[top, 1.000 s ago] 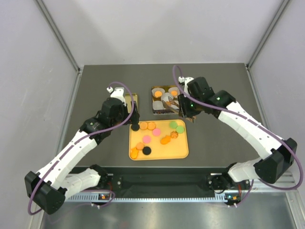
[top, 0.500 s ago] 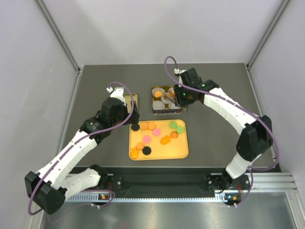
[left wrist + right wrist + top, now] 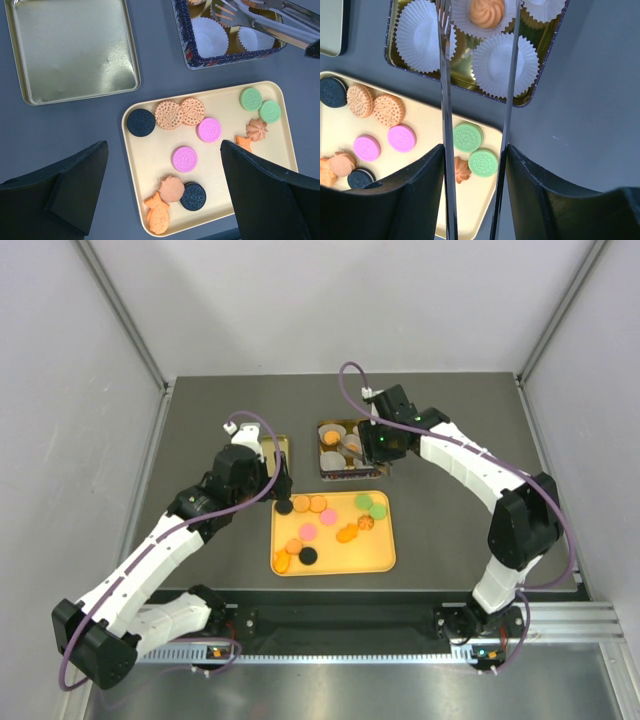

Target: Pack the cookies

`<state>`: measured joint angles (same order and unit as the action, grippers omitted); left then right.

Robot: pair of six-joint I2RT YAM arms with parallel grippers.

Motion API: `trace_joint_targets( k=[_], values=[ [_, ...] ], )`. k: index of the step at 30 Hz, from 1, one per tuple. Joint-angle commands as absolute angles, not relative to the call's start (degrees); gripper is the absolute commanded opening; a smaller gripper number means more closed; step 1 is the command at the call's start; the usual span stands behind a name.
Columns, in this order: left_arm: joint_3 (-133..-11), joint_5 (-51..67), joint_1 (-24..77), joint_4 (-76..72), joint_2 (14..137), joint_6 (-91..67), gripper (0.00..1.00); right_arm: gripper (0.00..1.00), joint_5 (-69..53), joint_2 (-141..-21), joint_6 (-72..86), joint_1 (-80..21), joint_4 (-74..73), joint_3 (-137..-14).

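Note:
The cookies (image 3: 325,522) lie on a yellow tray (image 3: 350,558): black (image 3: 140,122), tan (image 3: 169,115), pink (image 3: 184,159), green (image 3: 467,137) and orange ones. One orange swirl cookie (image 3: 486,12) sits in a paper cup inside the gold tin (image 3: 324,471). My right gripper (image 3: 474,150) is partly open, holding metal tongs (image 3: 443,100). The tongs' two arms are spread, with their tips over the tin on either side of the swirl cookie. My left gripper (image 3: 162,150) is open and empty above the tray's left part, and shows in the top view (image 3: 284,496) at the tray's far left corner.
The tin's flat gold lid (image 3: 70,50) lies on the dark table left of the tin. White pleated paper cups (image 3: 505,62) fill the tin. Grey walls enclose the table on three sides.
My right arm has swung its wrist back and left, carrying the tongs over the tin. The left arm and the tray's cookies have not moved.

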<state>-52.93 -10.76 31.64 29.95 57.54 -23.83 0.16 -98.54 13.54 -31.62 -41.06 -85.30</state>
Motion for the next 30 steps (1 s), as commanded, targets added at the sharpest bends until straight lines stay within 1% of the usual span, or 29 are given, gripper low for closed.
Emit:
trace_joint_targets(
  k=[1,5,12,15,20,26,30],
  values=[
    [-53.09,-10.72,31.38,27.33,57.48,-23.47,0.99,0.5,0.79,-96.24,13.36,-31.03,-37.97,-88.68],
    [-53.09,-10.72,31.38,27.25,57.48,-23.47,0.99,0.51,0.7,-94.75,13.27,-31.03,-38.76,-88.95],
    [-53.26,-10.28,31.38,27.16,57.39,-23.47,0.99,0.48,0.26,-85.71,13.01,-31.03,-42.36,-88.42],
    [-53.26,-10.02,31.38,26.98,57.22,-23.47,0.99,0.46,-2.37,-80.17,13.53,-31.37,-43.42,-84.65],
    [-53.44,-9.49,31.38,26.89,57.22,-23.47,0.99,0.45,-1.76,-71.91,14.94,-33.92,-45.96,-76.3],
    [-53.35,-9.32,31.29,26.63,57.13,-23.64,0.99,0.45,-0.18,-65.93,17.57,-39.02,-48.25,-68.21],
    [-53.35,-9.23,31.29,26.54,57.3,-23.73,0.99,0.45,1.49,-64.86,18.54,-41.13,-48.51,-64.61]
  ],
)
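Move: The right hand holds the metal tongs, their open tips in the tin. The pair of green cookies lies about 16 cm back of it, straight behind and some 12 cm lower. The swirl cookie in the tin's middle cup is about 6 cm left and 1 cm ahead; the star cookie on the tray is roughly 20 cm back, 1 cm left. From the left hand the green pair is some 27 cm right and 8 cm back. The right hand lifts the open tongs about 11 cm, sweeps back some 14 cm, then dips towards the green cookies. ##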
